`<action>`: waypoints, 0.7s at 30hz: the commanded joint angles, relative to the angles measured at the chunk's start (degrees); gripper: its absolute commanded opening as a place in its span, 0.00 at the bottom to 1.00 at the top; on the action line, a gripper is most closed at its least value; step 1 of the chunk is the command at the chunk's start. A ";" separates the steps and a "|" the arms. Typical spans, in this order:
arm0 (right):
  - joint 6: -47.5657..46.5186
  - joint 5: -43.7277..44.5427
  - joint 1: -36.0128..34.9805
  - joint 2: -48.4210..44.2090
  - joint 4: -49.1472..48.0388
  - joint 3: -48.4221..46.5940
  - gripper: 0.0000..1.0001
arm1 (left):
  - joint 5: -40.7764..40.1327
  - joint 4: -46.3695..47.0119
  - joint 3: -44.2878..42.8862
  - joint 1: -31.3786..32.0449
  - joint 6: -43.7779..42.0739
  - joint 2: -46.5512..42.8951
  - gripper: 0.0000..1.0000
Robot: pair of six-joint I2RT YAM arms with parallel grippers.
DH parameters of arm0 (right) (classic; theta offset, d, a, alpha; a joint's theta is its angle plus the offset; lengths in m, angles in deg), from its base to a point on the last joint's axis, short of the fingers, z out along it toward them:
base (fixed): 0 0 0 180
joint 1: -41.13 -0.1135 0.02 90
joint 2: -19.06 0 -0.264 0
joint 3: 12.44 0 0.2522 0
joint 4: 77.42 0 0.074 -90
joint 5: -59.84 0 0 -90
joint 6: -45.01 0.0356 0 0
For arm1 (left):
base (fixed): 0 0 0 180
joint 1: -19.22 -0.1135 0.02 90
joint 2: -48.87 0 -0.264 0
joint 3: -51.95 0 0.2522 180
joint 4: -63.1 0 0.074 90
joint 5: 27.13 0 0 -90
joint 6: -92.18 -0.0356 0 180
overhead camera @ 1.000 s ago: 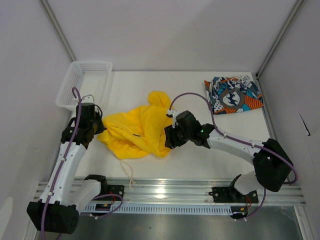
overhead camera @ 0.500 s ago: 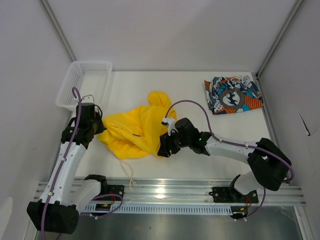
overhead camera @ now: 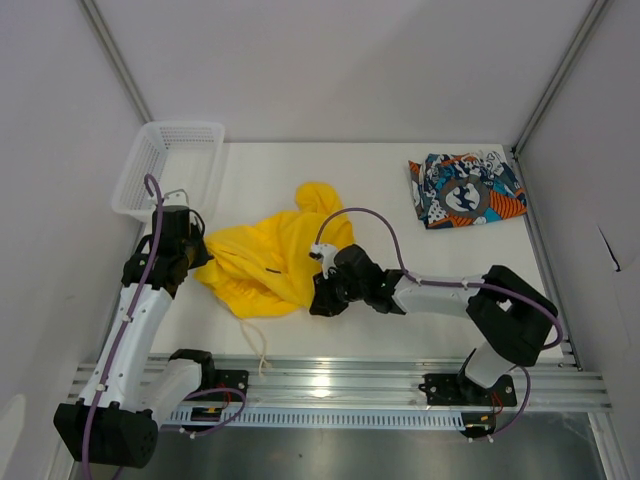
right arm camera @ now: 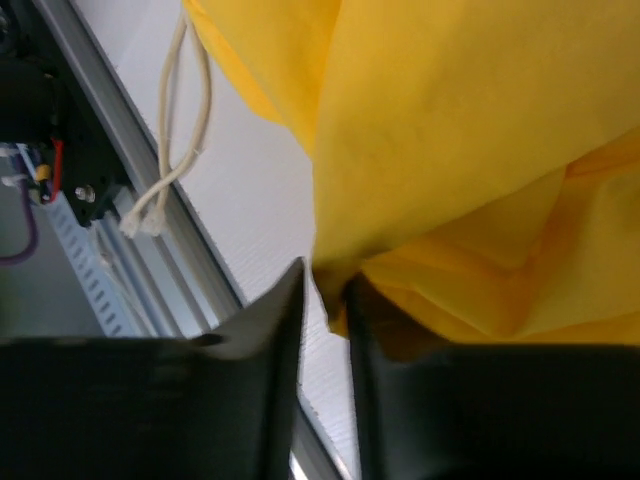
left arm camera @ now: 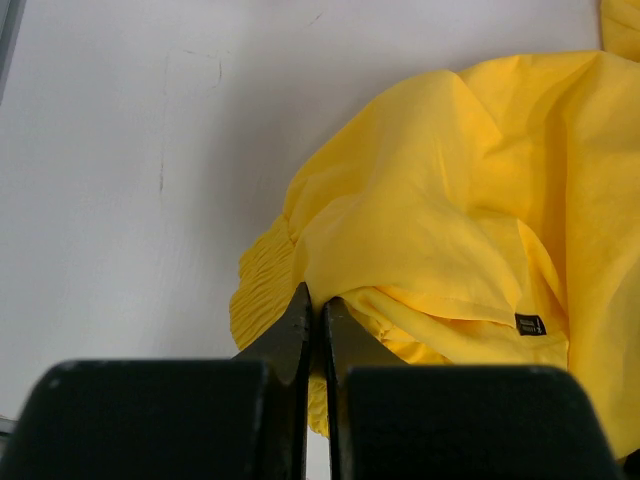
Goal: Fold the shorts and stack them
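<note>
The yellow shorts (overhead camera: 275, 260) lie crumpled at the table's middle left, their white drawstring (overhead camera: 262, 350) trailing toward the near rail. My left gripper (overhead camera: 203, 258) is shut on the gathered waistband at their left edge (left arm camera: 315, 305). My right gripper (overhead camera: 318, 300) is low at their near right corner. In the right wrist view its jaws (right arm camera: 325, 285) stand a narrow gap apart, with a fold of the yellow shorts (right arm camera: 450, 150) hanging into that gap. The printed shorts (overhead camera: 465, 190) lie folded at the far right corner.
A white mesh basket (overhead camera: 170, 165) stands at the far left, just behind the left arm. The aluminium rail (overhead camera: 330, 375) runs along the near edge, and the drawstring's ends (right arm camera: 175, 150) lie close to it. Walls close in on both sides.
My right gripper has slid left and nearer along the yellow shorts' near edge, and its jaws have narrowed around the fold. The left gripper has stayed still, shut on the waistband.
</note>
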 commanded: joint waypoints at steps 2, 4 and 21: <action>1.92 4.48 -0.10 -4.10 -5.62 2.17 0.08 | 1.50 1.17 -0.79 -0.60 0.02 -0.54 0.00; 2.18 7.04 1.39 -8.41 -5.36 2.79 0.00 | 2.91 1.78 -0.53 -0.60 -0.42 -0.55 0.00; 15.54 -8.34 48.32 -23.54 -1.23 7.81 0.00 | 21.55 6.18 0.62 5.10 -4.55 2.97 0.00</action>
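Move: The near right corner of the yellow shorts is right at your right fingertips, within a centimetre or so. Their black label is about 9 cm ahead and 9 cm left of the right hand, and the drawstring some 7 cm back and 13 cm left. The folded patterned shorts lie roughly 31 cm ahead and 38 cm right. From the left hand, which already grips the shorts' other end, that corner is about 24 cm right, 8 cm back and 12 cm lower. Shut the half-open right fingers on the corner of the yellow shorts, then sweep it about 22 cm right and 17 cm forward towards the patterned shorts, lifting it some 10 cm early on and turning the wrist roughly 45 degrees clockwise. Keep the left gripper closed on its end and let it follow about 7 cm right, turning nearly 20 degrees clockwise. ##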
